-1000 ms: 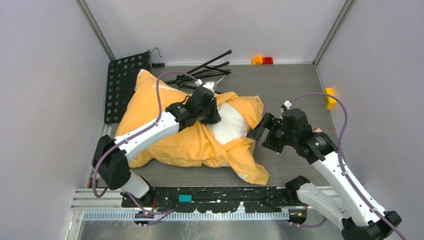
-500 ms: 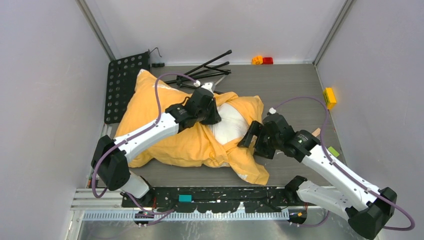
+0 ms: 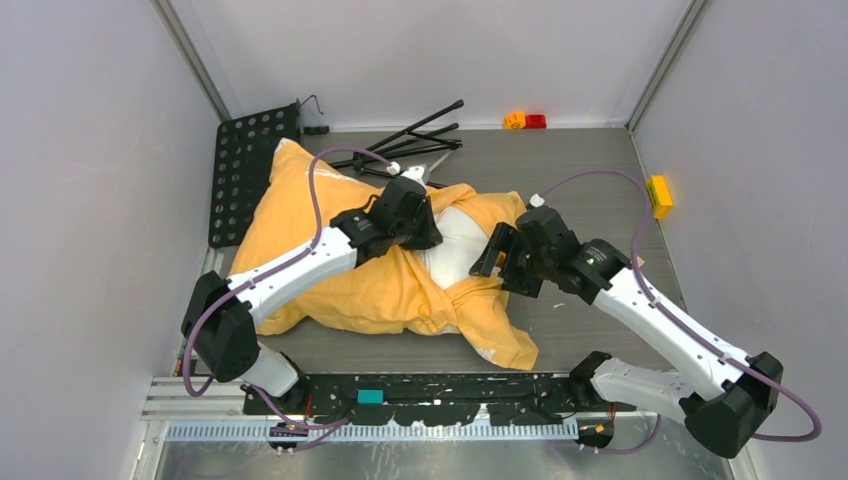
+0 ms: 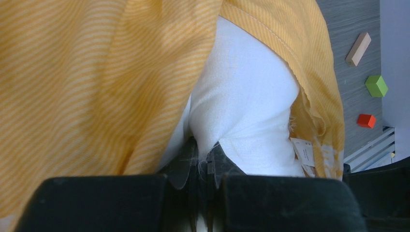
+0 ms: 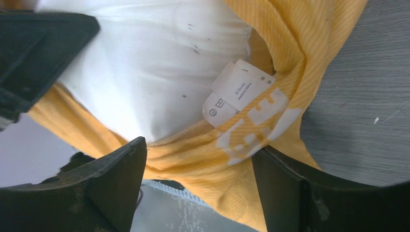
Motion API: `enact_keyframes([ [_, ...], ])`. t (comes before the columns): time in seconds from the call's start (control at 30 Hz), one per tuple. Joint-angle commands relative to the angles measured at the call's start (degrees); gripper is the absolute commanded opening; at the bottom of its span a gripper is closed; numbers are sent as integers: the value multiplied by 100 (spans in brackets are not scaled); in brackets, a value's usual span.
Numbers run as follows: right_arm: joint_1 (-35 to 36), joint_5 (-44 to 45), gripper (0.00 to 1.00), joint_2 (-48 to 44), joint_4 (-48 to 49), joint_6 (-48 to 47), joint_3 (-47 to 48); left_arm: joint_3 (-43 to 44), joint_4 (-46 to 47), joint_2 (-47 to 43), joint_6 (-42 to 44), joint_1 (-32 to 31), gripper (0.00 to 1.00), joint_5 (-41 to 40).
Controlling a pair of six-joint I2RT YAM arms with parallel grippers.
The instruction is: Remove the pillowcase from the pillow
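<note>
The pillowcase lies with its orange-yellow side out across the left half of the table. The white pillow bulges out of its open end. My left gripper is at that opening, shut on a pinch of the pillow's white cloth; the pillowcase drapes over the pillow. My right gripper hangs open at the right of the opening. Its fingers straddle a bunched fold of the pillowcase without closing on it. The pillow and a white care label sit just beyond.
A folded black tripod and a black perforated plate lie behind the pillow. Small orange and red blocks sit at the back wall, a yellow block at the right wall. A wooden block, green cube and red cube lie on the right.
My right arm has moved slightly left, bringing its open gripper a little further over the pillowcase's edge. The left arm holds still.
</note>
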Motion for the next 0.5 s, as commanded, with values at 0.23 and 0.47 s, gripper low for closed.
enact_keyframes([
  [0.23,114,165,28,-477,-659,-90,-607,323,-260,-81,584,258,0,-1361],
  [0.47,110,83,11,-970,-909,196,-1322,937,-661,138,957,705,0,-1515],
])
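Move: The pillowcase hem beside the sewn-in tag lies almost between my open right fingers, about 2 cm back, 1 cm right and 3 cm below. The tag is some 1 cm ahead and 4 cm down. The bare white pillow is roughly 6 cm ahead and 9 cm left, and the case's near corner about 14 cm back and 2 cm right. My left hand, holding the pillow, has that hem some 9 cm back and 12 cm right, slightly below. I sink my right hand onto the hem by the tag while drawing it back and a little right, about 5 cm in all, and my wide-open fingers close almost fully to pinch the cloth. My left hand keeps its shut grip on the white pillow and, late on, eases some 2.5 cm forward, up and slightly left, away from the hem. ##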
